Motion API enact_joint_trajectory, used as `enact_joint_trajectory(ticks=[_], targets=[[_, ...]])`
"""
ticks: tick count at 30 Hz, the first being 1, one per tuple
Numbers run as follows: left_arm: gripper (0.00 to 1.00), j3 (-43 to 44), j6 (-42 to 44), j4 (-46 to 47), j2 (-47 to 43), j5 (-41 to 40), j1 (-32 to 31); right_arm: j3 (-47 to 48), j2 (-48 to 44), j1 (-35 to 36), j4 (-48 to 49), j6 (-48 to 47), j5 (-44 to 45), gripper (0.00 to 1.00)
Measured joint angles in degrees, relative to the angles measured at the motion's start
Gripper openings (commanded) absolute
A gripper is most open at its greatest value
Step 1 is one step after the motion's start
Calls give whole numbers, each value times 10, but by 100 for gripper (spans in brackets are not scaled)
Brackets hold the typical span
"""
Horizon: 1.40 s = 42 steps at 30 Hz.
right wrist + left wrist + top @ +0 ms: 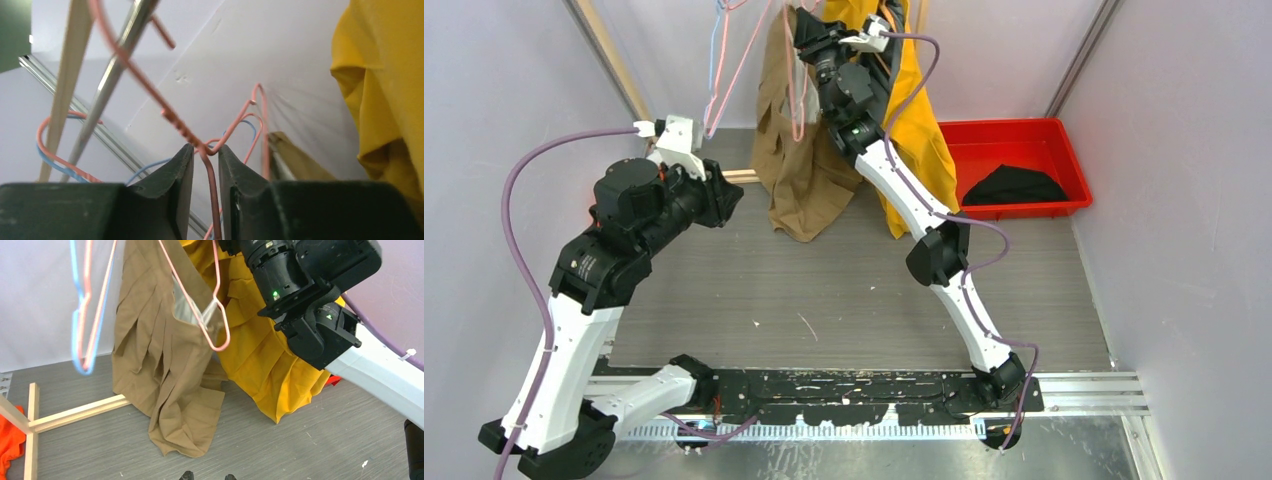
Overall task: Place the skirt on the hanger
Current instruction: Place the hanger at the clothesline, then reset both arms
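A tan skirt [799, 170] [165, 375] hangs on a pink wire hanger [220, 335] at the back of the table, its hem bunched on the tabletop. My right gripper [809, 38] [204, 149] is up at the hanger's neck. Its jaws stand slightly apart, open, and the pink wire [212, 185] runs between them with a gap on each side. The hanger's hook goes over a metal rail [120, 65]. My left gripper [724, 195] [208, 476] hovers left of the skirt, nearly closed and empty, only its fingertips showing.
A yellow garment [919, 130] [260, 365] hangs right of the skirt, behind my right arm. Spare blue and pink hangers [82, 340] hang to the left. The rack's wooden base [75, 412] lies on the table. A red bin [1024, 135] holds black cloth [1014, 187]. Orange cloth [7, 445] lies far left.
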Motion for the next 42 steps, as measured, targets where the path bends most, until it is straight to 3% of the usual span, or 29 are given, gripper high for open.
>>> enact_joint_trajectory(ticks=[1, 2, 3, 8, 11, 18, 22, 24, 26, 31, 36, 42], targets=[[28, -1, 0, 0, 0, 0, 0, -4, 0, 0, 0, 1, -3, 46], [28, -1, -1, 0, 0, -1, 0, -12, 0, 0, 0, 1, -8, 62], [28, -1, -3, 0, 0, -1, 0, -18, 0, 0, -1, 3, -12, 69], [28, -2, -8, 1, -1, -5, 0, -63, -10, 0, -2, 0, -39, 71], [29, -5, -8, 1, -3, -10, 0, -116, -36, 0, -7, 0, -54, 84], [32, -5, -7, 0, -3, -31, 0, -189, -105, -3, -55, -1, -124, 100], [43, -5, -6, 0, -3, -47, 0, -209, -175, -5, -130, -11, -186, 100], [81, -5, -6, 1, -2, -53, 0, -244, -239, -7, -173, -23, -223, 100], [100, -5, -9, 2, -2, -57, 0, -288, -308, -7, -205, -39, -255, 100], [100, -33, -12, 28, -11, -69, 0, -433, -499, -9, -277, -98, -292, 100], [100, -115, -18, 66, -30, -79, 0, -637, -695, -10, -330, -169, -256, 100], [100, -251, -24, 154, -31, -88, 2, -834, -819, -71, -378, -200, -188, 100]])
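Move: The pink hanger's neck is right between the right fingers, within about 1 cm of the hand point, its hook on the clothesline. The tan skirt hangs about 25 cm below and 3 cm back; the yellow skirt hangs some 14 cm to the right, 4 cm back and 22 cm below; the spare pink-and-blue hangers hang about 12 cm to the left, 3 cm back and 8 cm below. From the left hand the neck lies roughly 30 cm ahead, 12 cm right, 12 cm up. The right hand lets go of the hanger, dips, then retreats some 30 cm back and right; left opens, sinks. ##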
